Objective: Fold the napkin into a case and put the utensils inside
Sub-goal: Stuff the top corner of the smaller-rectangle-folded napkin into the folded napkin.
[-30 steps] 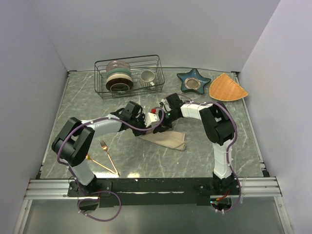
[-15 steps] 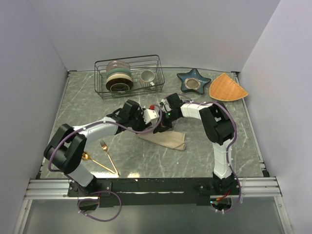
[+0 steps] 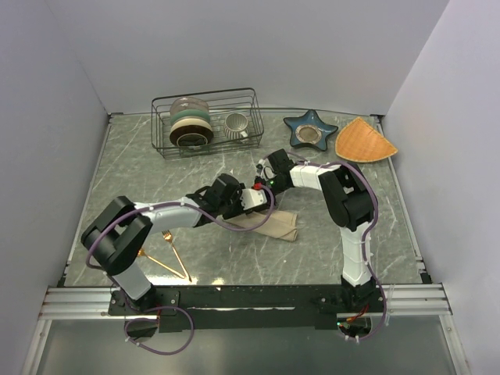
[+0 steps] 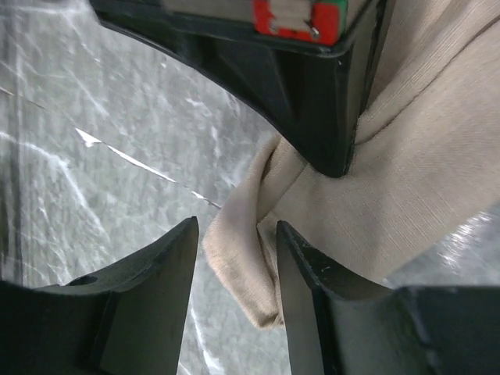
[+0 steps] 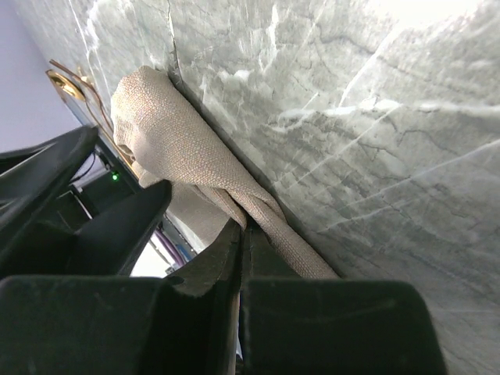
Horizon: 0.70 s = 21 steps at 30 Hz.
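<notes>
The beige napkin (image 3: 275, 224) lies folded into a narrow bunched strip at mid-table; whether it forms a case with a pocket I cannot tell. My right gripper (image 3: 262, 186) is shut on its upper left end (image 5: 180, 141), the jaws pinched on a twisted fold. My left gripper (image 4: 234, 234) stands open around the napkin's loose corner (image 4: 242, 273), with a gap on one side. In the top view the left gripper (image 3: 255, 200) is just left of the right one. The gold fork (image 3: 173, 248) and spoon (image 3: 153, 260) lie near the front left, the spoon's bowl hidden by the left arm.
A wire dish rack (image 3: 205, 119) with bowls and a mug (image 3: 237, 125) stands at the back. A blue star-shaped dish (image 3: 309, 130) and an orange wedge mat (image 3: 364, 141) sit at the back right. White walls enclose the marble table (image 3: 234, 262).
My left gripper has opened its jaws and barely shifted. The right gripper has kept its hold and place.
</notes>
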{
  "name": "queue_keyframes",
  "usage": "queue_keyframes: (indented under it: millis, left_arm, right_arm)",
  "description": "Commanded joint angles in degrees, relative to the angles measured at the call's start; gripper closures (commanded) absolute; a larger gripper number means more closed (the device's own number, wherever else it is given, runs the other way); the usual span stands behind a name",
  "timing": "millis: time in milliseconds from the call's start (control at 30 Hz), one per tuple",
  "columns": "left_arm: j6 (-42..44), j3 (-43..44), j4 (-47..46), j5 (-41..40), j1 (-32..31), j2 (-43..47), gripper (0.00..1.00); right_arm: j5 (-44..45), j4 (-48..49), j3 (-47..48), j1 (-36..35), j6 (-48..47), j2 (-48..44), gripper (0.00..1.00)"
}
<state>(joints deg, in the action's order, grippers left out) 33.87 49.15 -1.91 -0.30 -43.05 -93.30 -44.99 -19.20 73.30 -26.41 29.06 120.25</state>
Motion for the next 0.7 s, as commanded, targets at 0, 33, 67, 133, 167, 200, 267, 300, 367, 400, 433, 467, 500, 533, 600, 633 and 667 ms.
queue_keyframes:
  millis: [0,33,67,133,167,200,267,300,367,400,433,467,500,533,600,633,667]
  left_arm:
    - [2.6,0.95,-2.31,-5.06,-1.07,-3.03,0.5]
    - [2.78,0.95,-2.57,-5.24,-1.07,-3.38,0.51]
    - [2.78,1.21,-2.74,-5.5,-1.07,-4.17,0.51]
    - [3.13,1.22,-3.18,-6.47,-1.25,-4.79,0.52]
    - [3.4,0.95,-4.14,-7.26,-1.34,-5.49,0.53]
    - [4.01,0.87,-4.59,-8.66,-1.69,-5.75,0.54]
    - [4.54,0.17,-5.73,-9.81,-2.13,-6.54,0.58]
    - [5.15,-0.19,-5.91,-10.07,-2.56,-6.72,0.6]
    - [5.86,-1.24,-6.35,-11.13,-3.09,-6.9,0.67]
    - [6.21,-1.59,-6.61,-11.22,-3.44,-6.64,0.7]
    - [6.38,-1.77,-6.61,-11.13,-3.53,-6.37,0.74]
    - [6.39,-2.03,-6.35,-11.04,-3.8,-5.94,0.76]
    - [6.3,-1.95,-5.65,-11.04,-3.97,-5.67,0.77]
    - [6.3,-1.77,-5.39,-11.22,-3.97,-5.49,0.78]
    - [6.82,-1.95,-5.99,-11.66,-4.32,-4.97,0.76]
    - [7.61,-2.47,-6.69,-12.09,-4.5,-4.79,0.76]
    - [8.66,-2.74,-7.4,-12.88,-4.59,-4.79,0.76]
  right_arm:
    - [9.31,-0.13,0.35,0.48,-2.16,3.5,1.0]
    - [9.31,-0.13,0.36,0.31,-2.16,3.5,1.0]
    - [9.31,-0.22,0.36,0.4,-2.25,3.42,1.0]
    - [9.22,-0.13,0.36,0.4,-2.34,3.5,1.0]
    - [9.22,-0.22,0.44,0.31,-2.34,3.5,1.0]
    - [9.22,-0.14,0.36,0.31,-2.25,3.59,1.0]
    - [9.31,-0.22,0.62,0.4,-2.34,3.77,1.0]
    - [9.31,-0.31,0.79,0.31,-2.34,4.03,1.0]
    - [9.4,-0.31,0.97,0.4,-2.34,4.21,1.0]
    - [9.4,-0.4,0.97,0.4,-2.34,4.21,1.0]
    - [9.4,-0.31,1.06,0.4,-2.25,4.29,1.0]
    - [9.4,-0.22,1.23,0.4,-2.25,4.3,1.0]
    - [9.31,-0.31,1.15,0.4,-2.25,4.38,1.0]
    - [9.31,-0.22,1.15,0.49,-2.17,4.38,1.0]
    - [9.31,-0.22,1.23,0.4,-2.08,4.38,1.0]
    - [9.31,-0.22,1.23,0.4,-2.16,4.47,1.0]
    - [9.31,-0.31,1.23,0.4,-2.08,4.47,1.0]
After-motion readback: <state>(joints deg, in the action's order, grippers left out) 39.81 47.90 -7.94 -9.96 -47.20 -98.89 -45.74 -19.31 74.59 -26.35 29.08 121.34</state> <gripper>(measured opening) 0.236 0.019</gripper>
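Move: The folded napkin's left end, where the corner is being tucked, lies almost directly beneath the open left fingers, about 3 cm down. The right gripper pinches the fold roughly 5 cm to the left hand's right and 2 cm farther out; from it that napkin end is about 5 cm left and 2 cm back. The fork lies some 16 cm left of the left hand and 11 cm back. Lower the left gripper a little over 2 cm onto the napkin's left end, rolling the wrist some 10 degrees as you go, then narrow the half-open fingers to about half their gap so that they straddle and pinch the upright edge of the fold. Keep the right gripper shut on its fold, practically still, to hold the napkin. ##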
